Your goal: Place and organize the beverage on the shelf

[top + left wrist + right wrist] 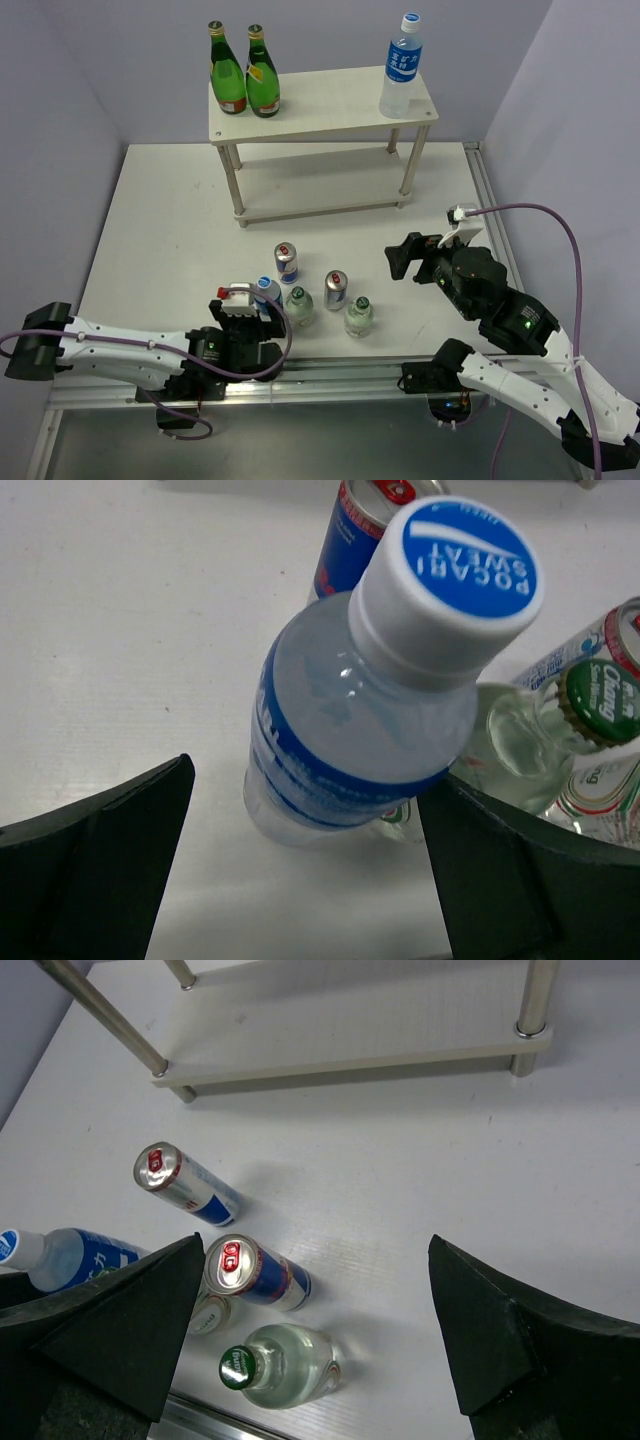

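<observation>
A tall blue-labelled water bottle (266, 293) stands on the table just ahead of the fingers of my open left gripper (262, 312). In the left wrist view the bottle (360, 710) is close to the right finger (500, 870) and apart from the left one. Two blue-silver cans (287, 262) (335, 289) and two small green-capped bottles (299, 307) (358, 316) stand beside it. A second water bottle (402, 68) stands on the right of the cream shelf's top board (330, 105). My right gripper (400, 262) is open and empty, right of the cans (255, 1270).
Two green glass bottles (245, 75) stand on the left of the top board. The shelf's lower board (350, 1030) is bare in the right wrist view. A metal rail (330, 375) runs along the table's near edge, and walls close in the back and sides.
</observation>
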You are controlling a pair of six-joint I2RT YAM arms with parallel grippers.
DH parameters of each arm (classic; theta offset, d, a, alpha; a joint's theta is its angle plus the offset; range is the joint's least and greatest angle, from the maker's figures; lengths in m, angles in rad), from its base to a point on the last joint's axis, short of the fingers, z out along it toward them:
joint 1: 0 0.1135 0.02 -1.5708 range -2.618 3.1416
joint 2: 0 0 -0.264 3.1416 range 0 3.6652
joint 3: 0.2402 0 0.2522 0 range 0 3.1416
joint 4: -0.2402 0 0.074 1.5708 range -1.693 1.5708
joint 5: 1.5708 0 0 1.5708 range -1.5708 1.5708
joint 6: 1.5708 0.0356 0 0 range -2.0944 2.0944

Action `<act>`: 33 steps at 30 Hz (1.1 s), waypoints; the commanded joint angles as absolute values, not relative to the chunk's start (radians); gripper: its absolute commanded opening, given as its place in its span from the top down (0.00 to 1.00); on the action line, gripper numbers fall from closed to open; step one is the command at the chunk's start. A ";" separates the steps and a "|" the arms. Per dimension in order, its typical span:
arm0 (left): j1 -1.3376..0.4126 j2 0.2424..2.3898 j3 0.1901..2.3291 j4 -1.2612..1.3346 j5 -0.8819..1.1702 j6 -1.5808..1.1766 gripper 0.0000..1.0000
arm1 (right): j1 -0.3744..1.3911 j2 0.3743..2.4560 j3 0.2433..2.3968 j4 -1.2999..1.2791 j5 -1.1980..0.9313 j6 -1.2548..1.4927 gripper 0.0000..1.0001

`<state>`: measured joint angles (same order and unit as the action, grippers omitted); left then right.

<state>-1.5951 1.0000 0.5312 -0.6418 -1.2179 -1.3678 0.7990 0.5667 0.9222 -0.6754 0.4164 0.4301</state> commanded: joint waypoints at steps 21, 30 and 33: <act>-1.322 1.084 0.417 -0.009 -1.029 -0.894 0.01 | 0.805 0.568 0.888 -0.635 0.420 0.451 0.00; -1.316 1.103 0.431 -0.049 -1.066 -0.919 0.34 | 0.805 0.565 0.884 -0.632 0.417 0.453 0.00; -1.315 1.100 0.436 -0.051 -1.071 -0.911 0.62 | 0.805 0.560 0.881 -0.634 0.419 0.453 0.00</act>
<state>-1.3212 1.1038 0.4175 -0.0559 -1.0645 -0.9024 0.7990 0.5655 0.8902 -0.6727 0.4168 0.4488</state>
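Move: The Pocari bottle stands about 6 cm ahead of the open left hand and 2 cm to its right, its middle some 4 cm below. A small green-capped glass bottle stands close against it, roughly 7 cm to the right of it; the silver-blue can is some 10 cm farther out than the Pocari bottle and 4 cm to the right of it. From the idle right hand the Pocari bottle lies about 27 cm left, 2 cm ahead and 21 cm below. The left hand reaches forward about 5 cm with its fingers wide open, drifting slightly right, to bring the Pocari bottle between them, the right finger passing into the gap beside the small glass bottle. It then sinks about 2.5 cm with almost no turn of the wrist, and once down it closes its fingers by about a third, pinching the bottle from both sides just below the shoulder, the grip effort rising as they shut. ##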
